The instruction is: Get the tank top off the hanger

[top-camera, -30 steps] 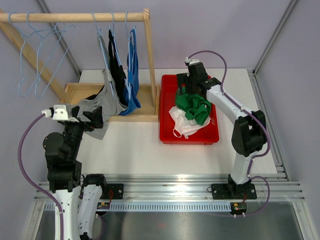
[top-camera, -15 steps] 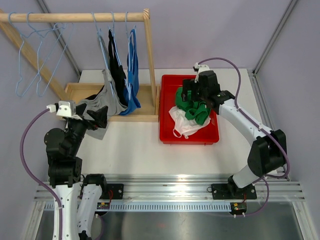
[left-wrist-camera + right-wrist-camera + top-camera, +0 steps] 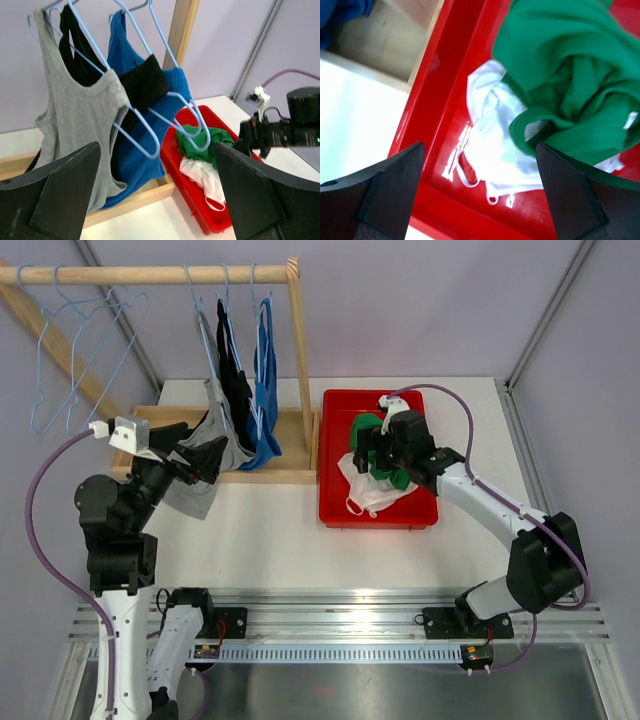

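Three tank tops hang on light-blue hangers (image 3: 145,134) from the wooden rail (image 3: 150,274): a grey one (image 3: 216,418) (image 3: 75,115), a black one (image 3: 234,375) (image 3: 144,82) and a blue one (image 3: 266,390) (image 3: 131,150). My left gripper (image 3: 200,462) (image 3: 156,167) is open, just in front of the grey top's lower hem and apart from the cloth. My right gripper (image 3: 373,455) (image 3: 480,162) is open over the red tray (image 3: 335,510) (image 3: 431,115), above a white garment (image 3: 495,150) and a green one (image 3: 565,85); nothing is between its fingers.
Empty light-blue hangers (image 3: 70,350) hang at the rail's left end. The rack's wooden base frame (image 3: 290,475) and upright post (image 3: 301,350) stand right beside the tray. White tabletop (image 3: 260,530) lies in front of the rack.
My right gripper has moved from the tray's far end toward me, over the white and green garments. My left gripper has risen and edged closer to the grey top's hem.
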Robot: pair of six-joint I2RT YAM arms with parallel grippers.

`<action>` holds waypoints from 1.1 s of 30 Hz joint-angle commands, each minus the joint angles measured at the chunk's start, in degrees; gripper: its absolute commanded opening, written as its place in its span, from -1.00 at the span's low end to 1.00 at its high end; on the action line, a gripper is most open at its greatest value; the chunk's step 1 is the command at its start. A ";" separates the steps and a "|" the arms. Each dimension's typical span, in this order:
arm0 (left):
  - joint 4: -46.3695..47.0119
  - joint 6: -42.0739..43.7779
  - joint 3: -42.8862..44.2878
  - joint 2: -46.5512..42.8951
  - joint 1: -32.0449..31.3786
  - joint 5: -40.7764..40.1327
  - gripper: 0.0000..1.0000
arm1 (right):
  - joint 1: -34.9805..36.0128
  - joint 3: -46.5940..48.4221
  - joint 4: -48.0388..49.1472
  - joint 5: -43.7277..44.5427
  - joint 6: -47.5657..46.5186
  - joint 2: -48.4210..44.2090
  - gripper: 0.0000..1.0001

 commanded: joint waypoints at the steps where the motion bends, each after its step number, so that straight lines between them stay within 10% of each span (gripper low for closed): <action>1: 3.25 -0.75 4.83 3.01 -0.39 1.60 0.97 | 1.39 -2.79 4.15 0.23 1.17 -4.04 0.99; 33: -3.87 6.19 40.07 37.83 -5.58 -21.25 0.96 | 1.74 -8.16 5.83 0.05 2.40 -4.40 0.99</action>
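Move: The neck of the grey tank top's hanger is about 24 cm ahead of the left gripper, almost in line with it sideways and some 12 cm higher. The black tank top's hanger neck is roughly 6 cm to the right of that one, and the blue one's is 11 cm to its right, both equally far out. From the right gripper, the grey top's hanger neck lies about 32 cm left, 11 cm ahead and 36 cm up. Raise the open left gripper about 4 cm with a little forward reach, then drive it mostly forward and still upward, some 15 cm out in all, towards the neck of the grey tank top's hanger. Swing it about 15 degrees counter-clockwise on the way, fingers kept wide. Meanwhile ease the open right gripper back about 3 cm and down 2 over the red bin, and hold it there. ##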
